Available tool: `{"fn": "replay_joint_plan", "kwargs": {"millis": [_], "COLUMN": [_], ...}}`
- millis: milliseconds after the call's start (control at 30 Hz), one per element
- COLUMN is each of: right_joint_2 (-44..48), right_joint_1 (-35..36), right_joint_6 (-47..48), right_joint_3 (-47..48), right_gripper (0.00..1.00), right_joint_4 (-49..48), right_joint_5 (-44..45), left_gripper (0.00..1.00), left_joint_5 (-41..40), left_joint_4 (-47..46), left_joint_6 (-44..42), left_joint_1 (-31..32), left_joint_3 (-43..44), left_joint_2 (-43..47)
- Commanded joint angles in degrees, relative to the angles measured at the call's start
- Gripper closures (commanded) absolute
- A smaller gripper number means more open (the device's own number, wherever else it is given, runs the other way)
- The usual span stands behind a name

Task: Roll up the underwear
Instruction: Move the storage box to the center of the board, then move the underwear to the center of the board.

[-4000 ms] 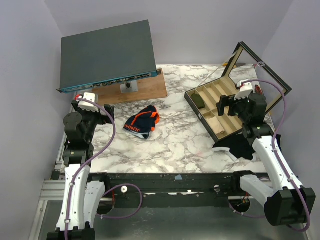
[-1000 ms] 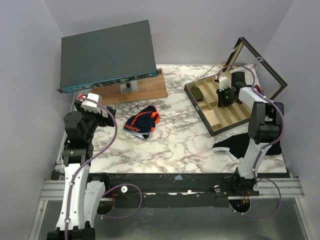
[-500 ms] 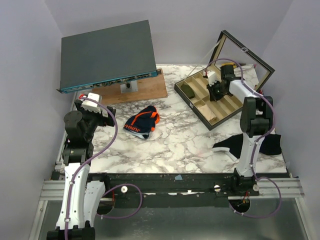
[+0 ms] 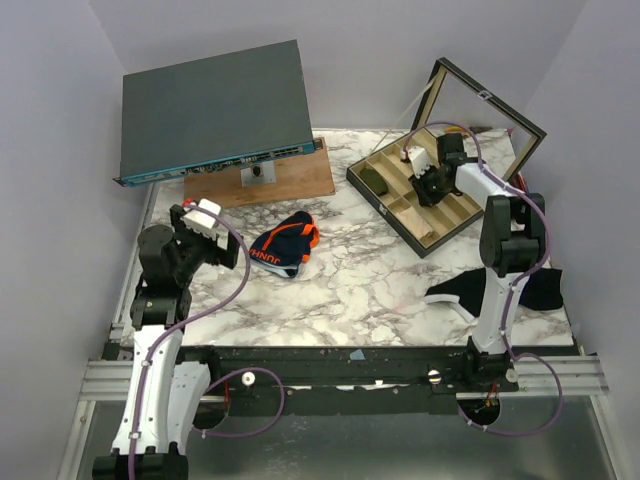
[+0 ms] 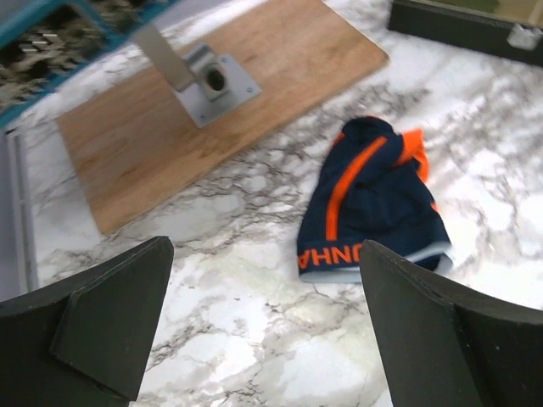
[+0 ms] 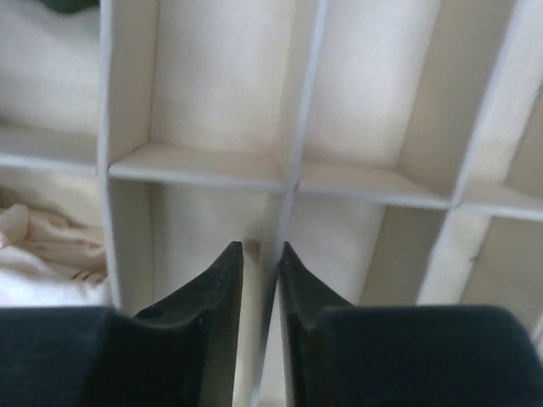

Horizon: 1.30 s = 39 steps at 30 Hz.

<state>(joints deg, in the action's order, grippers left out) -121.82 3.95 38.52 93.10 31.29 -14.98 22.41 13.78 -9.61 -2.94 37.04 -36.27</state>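
Note:
The underwear (image 4: 284, 244) lies crumpled on the marble table, navy with orange trim and a white waistband. In the left wrist view the underwear (image 5: 369, 203) is just ahead and to the right of my left gripper (image 5: 265, 254). My left gripper (image 4: 212, 243) stands wide open over bare marble, left of the garment and apart from it. Far to the right, my right gripper (image 4: 428, 185) reaches down into the compartment box (image 4: 386, 205). Its jaws (image 6: 260, 248) straddle a thin divider wall with a narrow gap, the right finger (image 6: 293, 271) touching it.
The box's glass lid (image 4: 480, 100) stands raised at the back right. A cream cloth (image 6: 42, 246) fills one compartment and a dark green item (image 4: 375, 180) another. A black cloth (image 4: 480, 290) lies at the front right. A grey device (image 4: 215, 110) sits on a wooden board (image 4: 290, 175).
The box has slid left and back with my right gripper in it, and that gripper's jaws have narrowed to a small gap. My left gripper has moved toward the underwear.

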Motion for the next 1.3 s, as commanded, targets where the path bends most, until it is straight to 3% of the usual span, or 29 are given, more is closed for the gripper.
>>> {"fn": "replay_joint_plan", "kwargs": {"millis": [0, 167, 267, 633, 867, 1000, 1267], "right_joint_2": [5.48, 12.46, 16.60, 35.71, 44.16, 46.27, 46.23], "right_joint_1": [0.05, 0.10, 0.08, 0.10, 0.08, 0.10, 0.08], "right_joint_6": [0.01, -4.48, -6.94, -19.19, -21.16, -22.29, -23.48], "right_joint_3": [-5.94, -9.78, -11.93, -23.51, -28.94, -30.79, -32.54], "right_gripper": [0.67, 0.43, 0.35, 0.34, 0.34, 0.34, 0.34], "right_joint_4": [1.45, -0.54, -1.63, -4.53, -5.05, -5.62, -6.94], "right_joint_5": [0.87, -2.38, -3.47, -8.02, -7.84, -8.58, -10.00], "left_gripper": [0.01, 0.01, 0.01, 0.05, 0.17, 0.19, 0.25], "left_joint_5": [10.34, 8.96, 6.26, -10.80, -14.92, -14.20, -20.53], "left_joint_4": [5.74, 5.73, 5.74, 5.35, 8.10, 10.54, 10.35], "left_joint_6": [-11.86, -15.76, -16.69, -16.50, -12.86, -11.98, -10.89], "left_joint_1": [2.75, 10.97, 15.70, 33.21, 35.23, 36.63, 38.66], "left_joint_3": [-1.84, -3.89, -3.57, 4.14, 12.58, 14.90, 16.30], "left_joint_2": [0.35, -1.51, -3.75, -25.65, -39.60, -43.07, -49.69]}}
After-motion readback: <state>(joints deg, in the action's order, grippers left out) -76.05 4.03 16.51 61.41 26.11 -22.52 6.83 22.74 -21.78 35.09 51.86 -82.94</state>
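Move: From the left hand, the underwear lies about 7 cm ahead, 11 cm to the right and some 23 cm below; the wooden board is about 29 cm ahead and 3 cm right, and the storage box about 25 cm ahead and 45 cm right. The right hand is down in the storage box at a divider, the box's middle about 4 cm ahead and 2 cm left; the beige cloth is 5 cm back and 5 cm left, the green cloth 8 cm ahead and 14 cm left. Open the right fingers off the storage box's divider while drawing back, then lift the hand clear, about 14 cm back and 14 cm up in all. Meanwhile swing the left gripper right and down some 16 cm each way towards the underwear's near hem, easing back first and then forward again, turning clockwise and tipping the fingers down about 30 degrees; narrow them a little, without closing. ##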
